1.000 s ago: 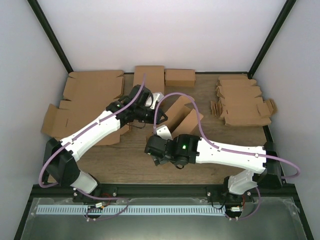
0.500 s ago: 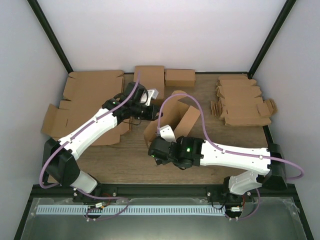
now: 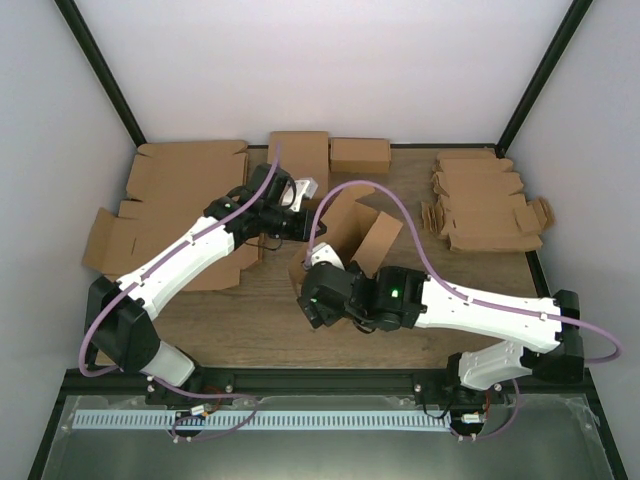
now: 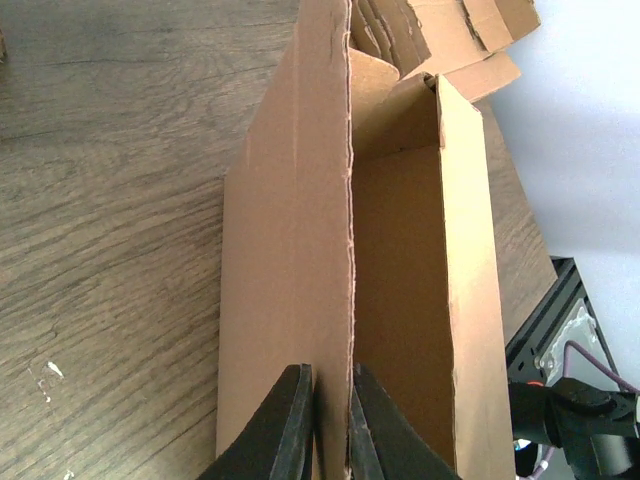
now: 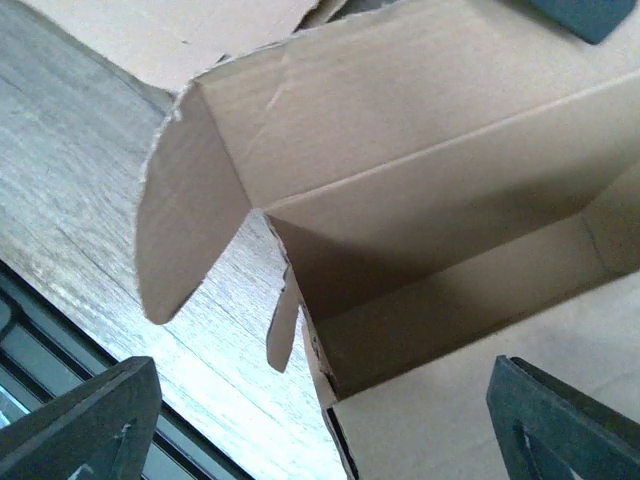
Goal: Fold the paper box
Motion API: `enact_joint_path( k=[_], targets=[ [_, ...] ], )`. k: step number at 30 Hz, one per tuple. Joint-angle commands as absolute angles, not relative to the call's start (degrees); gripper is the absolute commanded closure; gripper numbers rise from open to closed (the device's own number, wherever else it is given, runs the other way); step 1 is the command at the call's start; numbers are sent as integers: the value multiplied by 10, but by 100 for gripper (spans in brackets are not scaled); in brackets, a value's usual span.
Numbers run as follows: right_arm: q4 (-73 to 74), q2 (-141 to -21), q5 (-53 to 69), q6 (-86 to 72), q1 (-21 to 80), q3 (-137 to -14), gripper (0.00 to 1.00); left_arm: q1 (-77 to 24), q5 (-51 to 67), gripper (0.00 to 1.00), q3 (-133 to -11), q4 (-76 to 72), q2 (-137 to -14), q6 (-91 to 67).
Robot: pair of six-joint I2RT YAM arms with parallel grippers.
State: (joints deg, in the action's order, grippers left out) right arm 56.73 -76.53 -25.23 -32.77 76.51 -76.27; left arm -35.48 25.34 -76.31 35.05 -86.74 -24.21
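The paper box (image 3: 375,240) stands half-folded at the table's middle, with brown walls raised and the inside open. My left gripper (image 3: 304,203) is at its far-left end, shut on one upright wall. In the left wrist view the dark fingers (image 4: 290,430) pinch that wall's edge of the box (image 4: 290,250). My right gripper (image 3: 318,262) is open at the box's near-left corner. The right wrist view looks into the box (image 5: 420,130), with a rounded side flap (image 5: 185,210) hanging outward. The right gripper (image 5: 322,415) touches nothing.
Large flat cardboard blanks (image 3: 185,175) lie at the back left. Two folded brown boxes (image 3: 298,152) (image 3: 360,153) sit against the back wall. A pile of small notched blanks (image 3: 485,205) lies at the right. A black frame rail (image 3: 320,378) runs along the table's near edge.
My left gripper has drawn the box wall slightly toward the back, and the box stands more upright and open. The right arm's elbow has swung right while its open gripper stays at the near-left corner.
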Motion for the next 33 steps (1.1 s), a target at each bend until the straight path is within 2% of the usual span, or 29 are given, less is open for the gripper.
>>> enact_joint_path(
  k=[1,4,9,25,29,33],
  targets=[
    [536,-777,-241,-229,765,-774,12,-353,266,89,-767,336,-860,-241],
    [507,-778,-222,-160,764,-765,28,-353,266,89,-767,338,-860,-241],
    [499,-786,-186,-83,749,-773,42,-353,265,89,-766,341,-858,-241],
    [493,-781,-166,-46,695,-718,43,-353,272,89,-767,337,-865,-239],
    [489,-785,-171,-42,682,-718,46,-354,273,89,-766,338,-867,-238],
    [488,-785,-184,-41,671,-722,56,-353,273,90,-767,339,-868,-236]
  ],
)
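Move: The box's near end wall, seen almost edge-on, lies about 3 cm ahead of the right hand, 1 cm to its left and 7 cm below. From that hand, the raised left panel is about 14 cm ahead and 5 cm right, at about hand height; the right side flap is about 12 cm ahead, 13 cm right and 5 cm below. From the left hand, still pinching the left panel, the end wall lies some 12 cm back, straight in line, and 6 cm below. Right hand swings left and back right, turning some 20 degrees counter-clockwise, lowering 4 cm onto the end wall, half-closing. ##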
